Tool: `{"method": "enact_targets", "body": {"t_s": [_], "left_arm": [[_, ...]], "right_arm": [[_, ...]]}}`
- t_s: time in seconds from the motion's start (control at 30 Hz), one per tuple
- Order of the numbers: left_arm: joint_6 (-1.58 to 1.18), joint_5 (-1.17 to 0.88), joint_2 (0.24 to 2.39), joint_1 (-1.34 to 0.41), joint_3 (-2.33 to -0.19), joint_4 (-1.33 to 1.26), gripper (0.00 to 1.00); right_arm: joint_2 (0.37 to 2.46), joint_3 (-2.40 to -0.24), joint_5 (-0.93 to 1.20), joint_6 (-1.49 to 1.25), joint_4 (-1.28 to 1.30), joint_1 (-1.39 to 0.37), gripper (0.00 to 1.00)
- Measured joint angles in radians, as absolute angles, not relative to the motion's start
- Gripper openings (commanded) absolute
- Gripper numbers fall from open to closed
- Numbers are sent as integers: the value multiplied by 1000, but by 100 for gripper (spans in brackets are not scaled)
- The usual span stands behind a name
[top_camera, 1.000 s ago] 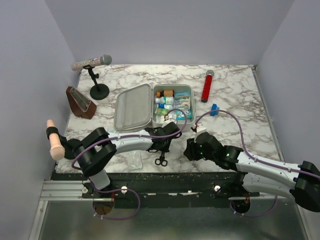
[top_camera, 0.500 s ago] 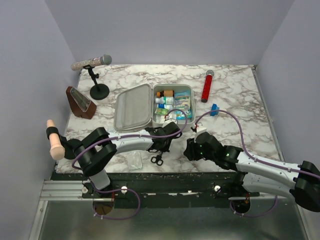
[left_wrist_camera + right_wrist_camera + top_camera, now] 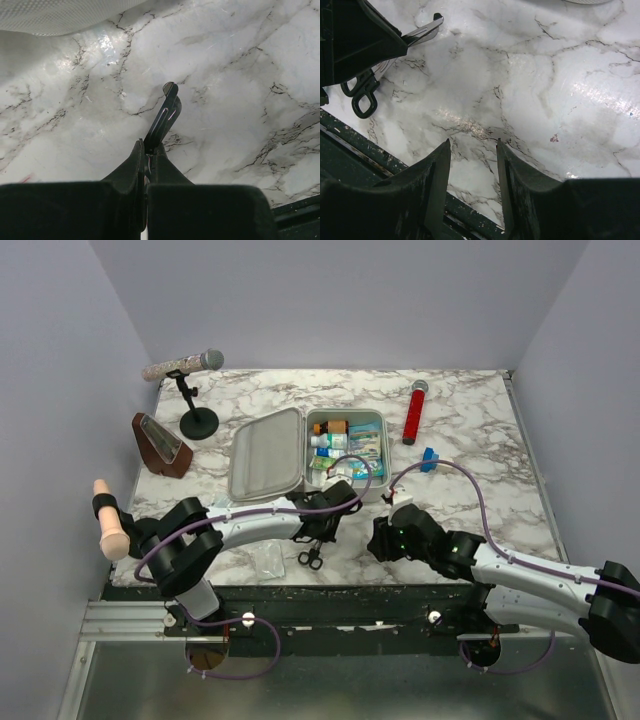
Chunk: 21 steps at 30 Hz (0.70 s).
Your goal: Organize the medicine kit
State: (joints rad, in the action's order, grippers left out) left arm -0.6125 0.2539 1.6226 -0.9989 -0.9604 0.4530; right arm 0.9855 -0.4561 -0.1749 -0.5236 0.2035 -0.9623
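Note:
The medicine kit [image 3: 384, 456] lies open at mid table, a pale tin with several small boxes and bottles inside and its lid [image 3: 266, 452] folded flat to the left. The tin's corner [image 3: 50, 15] shows in the left wrist view. Black scissors [image 3: 311, 558] sit near the table's front edge, handles toward me. My left gripper [image 3: 322, 532] is shut on the scissors [image 3: 167, 107], whose blades stick out past the jaws [image 3: 150, 146]. My right gripper [image 3: 472, 142] hovers open over bare marble just right of the scissors [image 3: 362, 95], with nothing between its fingers.
A red cylinder [image 3: 415, 412] and a small blue item [image 3: 430, 458] lie right of the kit. A microphone on a stand [image 3: 185, 365] and a brown wedge [image 3: 160, 445] stand at the back left. A clear packet [image 3: 268, 558] lies by the front edge [image 3: 350, 150].
My left gripper has closed on the scissors, which shifted slightly to the left. The right arm has not moved.

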Motion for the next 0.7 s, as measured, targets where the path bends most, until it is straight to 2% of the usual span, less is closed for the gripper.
{"method": "enact_targets", "body": {"t_s": [0.33,0.7], "left_arm": [[-613,271,1560,-1003,-1037,536,0],[-574,316,1520,-1002,-1372,656,0]], "right_arm": [[984,-458,-185,-522,212,-962,51],[818,-534,-282,-504,332,-962,51]]}}
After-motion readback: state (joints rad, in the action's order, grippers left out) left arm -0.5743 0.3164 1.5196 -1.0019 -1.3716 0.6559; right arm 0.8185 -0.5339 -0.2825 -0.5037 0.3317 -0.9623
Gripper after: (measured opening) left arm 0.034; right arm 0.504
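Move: The left hand already has the scissors pinched by the blades, just over the table; the open grey box it heads for has its middle about 19 cm ahead and 5 cm to the right, at nearly the same height. The box's lid lies some 19 cm ahead and 14 cm left of that hand, and the clear bag about 5 cm back and 13 cm left. From the right hand, the box is roughly 23 cm ahead, 8 cm left and a little lower. The left arm raises the scissors by some 16 cm, slow at first and then quick, drifting about 4 cm forward and 5 cm right so that they come up in front of the box, while the shut fingers keep their grip on the blades and swing some 20 degrees outward, forward and to the right. The empty right hand, half open, waits and then lifts about 5 cm off its low place near the front edge, easing slightly right and forward with its fingertips tilting up a little. ##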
